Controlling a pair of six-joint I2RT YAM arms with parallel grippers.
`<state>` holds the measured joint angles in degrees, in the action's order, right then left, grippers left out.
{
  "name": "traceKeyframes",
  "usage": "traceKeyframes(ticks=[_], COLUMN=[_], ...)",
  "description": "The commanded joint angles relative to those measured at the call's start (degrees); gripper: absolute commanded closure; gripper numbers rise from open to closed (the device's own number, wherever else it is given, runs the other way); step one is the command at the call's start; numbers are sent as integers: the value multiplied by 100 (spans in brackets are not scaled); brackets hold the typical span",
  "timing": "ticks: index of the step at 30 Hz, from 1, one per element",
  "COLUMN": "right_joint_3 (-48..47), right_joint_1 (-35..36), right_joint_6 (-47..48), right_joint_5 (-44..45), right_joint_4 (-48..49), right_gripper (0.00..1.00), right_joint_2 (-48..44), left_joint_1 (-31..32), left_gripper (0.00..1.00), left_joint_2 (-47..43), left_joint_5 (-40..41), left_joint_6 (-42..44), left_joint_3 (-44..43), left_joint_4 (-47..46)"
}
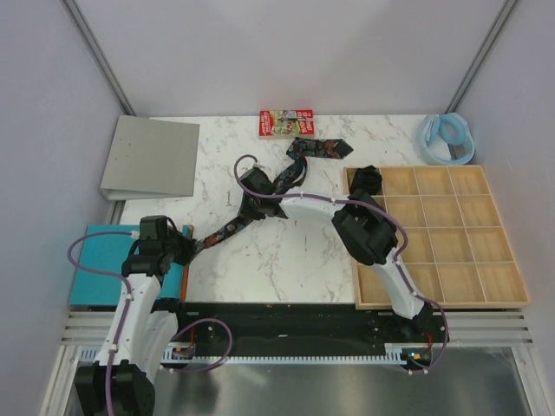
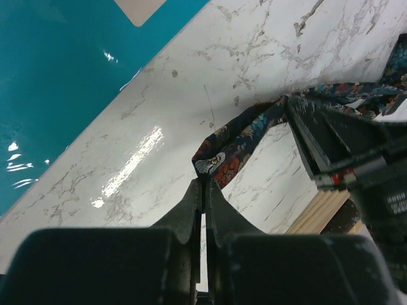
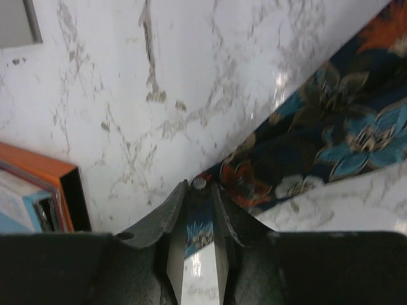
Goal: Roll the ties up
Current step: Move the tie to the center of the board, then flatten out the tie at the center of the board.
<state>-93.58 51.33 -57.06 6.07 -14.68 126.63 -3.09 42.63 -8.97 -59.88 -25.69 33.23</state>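
Note:
A dark floral tie (image 1: 227, 228) lies stretched across the marble, running from the lower left up to its wide end near the red box. My left gripper (image 1: 192, 246) is shut on the tie's narrow end; in the left wrist view the fabric (image 2: 238, 136) leaves the closed fingertips (image 2: 205, 184). My right gripper (image 1: 247, 208) sits further along the same tie, its fingers pinched on the strip (image 3: 331, 140) at the tips (image 3: 200, 187). A second tie (image 1: 366, 179), rolled into a dark coil, rests in the top-left cell of the wooden tray (image 1: 442, 299).
A red printed box (image 1: 285, 122) lies at the back. A grey folder (image 1: 152, 156) is at the back left, and a teal board (image 1: 104, 264) with an orange edge is beside the left arm. A pale blue ring (image 1: 447, 139) lies behind the tray.

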Motion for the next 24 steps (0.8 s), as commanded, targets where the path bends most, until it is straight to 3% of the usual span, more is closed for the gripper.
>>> traceKeyframes(ticks=[1,5,8,10,15,19,24], right_joint_3=[-967,-2948,-3579,-3475,-2404,-1543,-1268], right_joint_1=[-351,-720,-1019,-1256,-1967,-2285,-2373], right_joint_6=[519,1098,1415,1495,1478,1610,1812], right_joint_5=[-106,-210,-422,-361,79,158,299], right_joint_4=[-393,-1334,-1538,-1538,-1512,-1486,-1389], right_gripper=[71,69,65,61,37,27,16], right_joint_2=[748,1644,1656,1199,-13,-393,-403], left_joint_1=[-69,-77,-60,-60,-69,-69,-69], left_gripper=[98,98,98,98,98,98,98], left_joint_2=[-334,-667,-800,-853,-1116,-1152,-1099], left_joint_5=[80,71,-86,-183,-342,-307,-325], left_joint_6=[196,196,143,99,2,195,424], left_joint_3=[-67,-50,-24,11,64,-154,-445], left_joint_4=[437,675,702,711,702,728,807])
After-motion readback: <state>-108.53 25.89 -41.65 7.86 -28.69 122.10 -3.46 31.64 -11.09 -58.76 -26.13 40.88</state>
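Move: Out beyond the right hand lies the tie's bend, where the strip meets the wide end, about 17 cm ahead, 16 cm to the right and a couple of centimetres lower. The wide end's middle is some 21 cm ahead and 24 cm right, the red booklet about 29 cm ahead and 13 cm right. From the left hand, pinching the tie's near end, that bend is roughly 28 cm ahead, 33 cm right and 6 cm lower. Leaving the middle of the tie, where its nearly shut fingertips were, the right hand first runs low and forward about 10 cm, then swings right while rising, ending some 18 cm ahead, 20 cm right and 10 cm up, above the bend beside the wide end. Its fingers spread wide and the wrist turns about 15 degrees clockwise. The left hand keeps its pinch, easing 2 cm back and 2 cm up. ##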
